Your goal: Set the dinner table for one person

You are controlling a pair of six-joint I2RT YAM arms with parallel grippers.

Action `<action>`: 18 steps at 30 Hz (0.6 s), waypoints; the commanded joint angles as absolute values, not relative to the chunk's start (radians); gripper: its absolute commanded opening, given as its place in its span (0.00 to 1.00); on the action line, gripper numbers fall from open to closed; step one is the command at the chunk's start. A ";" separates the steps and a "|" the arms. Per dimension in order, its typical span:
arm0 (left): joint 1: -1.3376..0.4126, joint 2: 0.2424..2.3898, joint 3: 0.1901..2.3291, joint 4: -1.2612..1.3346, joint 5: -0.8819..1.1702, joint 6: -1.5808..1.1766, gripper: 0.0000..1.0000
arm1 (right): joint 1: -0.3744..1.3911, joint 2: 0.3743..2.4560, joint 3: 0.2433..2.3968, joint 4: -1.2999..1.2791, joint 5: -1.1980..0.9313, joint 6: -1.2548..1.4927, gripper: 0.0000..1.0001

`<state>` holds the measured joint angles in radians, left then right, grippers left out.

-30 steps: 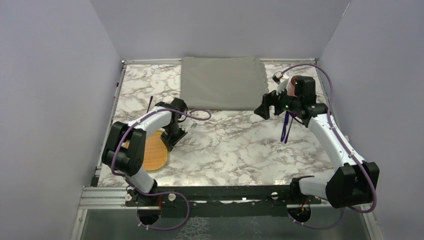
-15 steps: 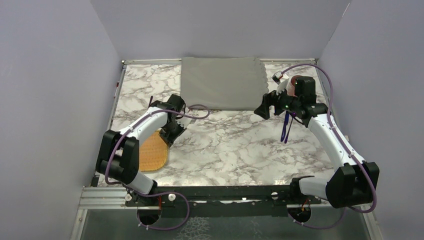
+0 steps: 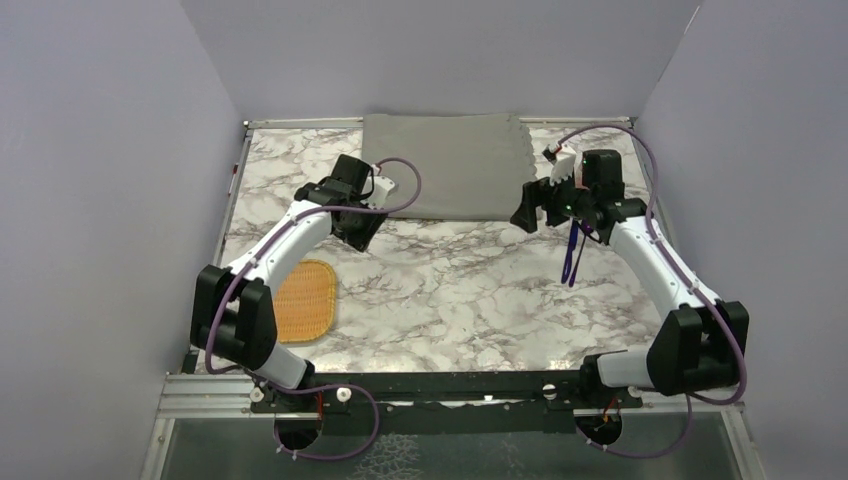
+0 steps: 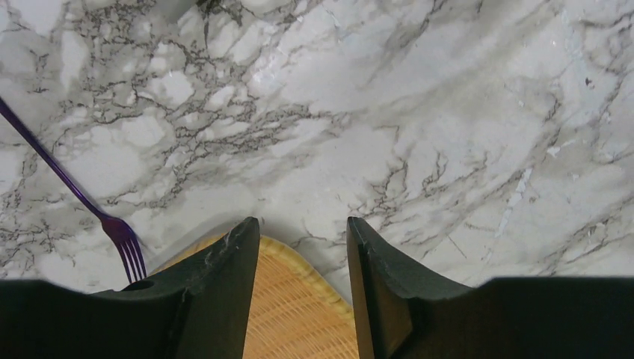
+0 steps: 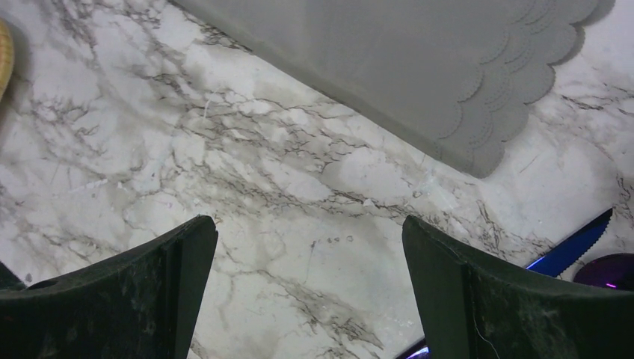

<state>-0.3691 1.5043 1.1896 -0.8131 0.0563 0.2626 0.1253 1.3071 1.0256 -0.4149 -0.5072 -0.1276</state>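
Note:
The dinner table [image 3: 470, 290] is a white-and-grey marble top. A woven orange plate [image 3: 305, 300] lies flat on it at the near left; its rim [image 4: 299, 292] shows below my left fingers. My left gripper [image 3: 362, 230] [image 4: 303, 228] hovers beyond the plate with jaws apart and nothing between them. A purple fork [image 4: 123, 239] lies to its left. My right gripper [image 3: 522, 215] [image 5: 308, 222] stands wide open over bare marble, just off the near right corner of the grey placemat [image 3: 445, 165] [image 5: 419, 67]. A blue knife [image 5: 572, 250] and a purple spoon [image 5: 613, 269] lie by its right finger.
Purple cutlery [image 3: 570, 255] lies on the marble under the right arm. The scalloped placemat sits at the back centre against the far edge. Lilac walls close in the table on three sides.
My left gripper opened and let go of the woven plate, which now lies flat. The left arm rose and swung toward the placemat. The right wrist shifted slightly toward the back.

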 commanded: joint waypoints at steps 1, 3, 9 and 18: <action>-0.373 1.554 1.219 -0.655 0.021 0.212 0.50 | 0.126 1.390 1.094 -0.439 -0.402 -0.109 1.00; -0.373 1.577 1.222 -0.620 0.029 0.205 0.50 | 0.126 1.425 1.114 -0.447 -0.394 -0.107 1.00; -0.371 1.607 1.192 -0.477 0.015 0.166 0.52 | 0.126 1.517 1.152 -0.438 -0.220 -0.023 1.00; -0.370 1.697 1.189 -0.344 -0.083 0.134 0.52 | 0.126 1.634 1.173 -0.425 -0.158 -0.003 1.00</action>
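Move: Ahead of the left hand, about 13 cm out and roughly in line with it, lies the grey mat's near left corner, some 10 cm below; the fork is about 9 cm ahead and 16 cm left, the basket about 12 cm back and 12 cm left. From the right hand, the mat's near right corner is about 10 cm ahead, 5 cm right and 16 cm below, with the knife about level ahead and 11 cm right, the spoon some 3 cm beyond the knife to the right. Reaching forward about 8 cm and slightly right, the left hand leaves the basket behind and closes on the mat's near left corner, sinking barely a centimetre as its fingertips tilt farther forward, half open. The right hand comes down some 7 cm, forward 5 cm and right towards the mat's near right corner, turning clockwise and tipping steeper, fingers wide open. ##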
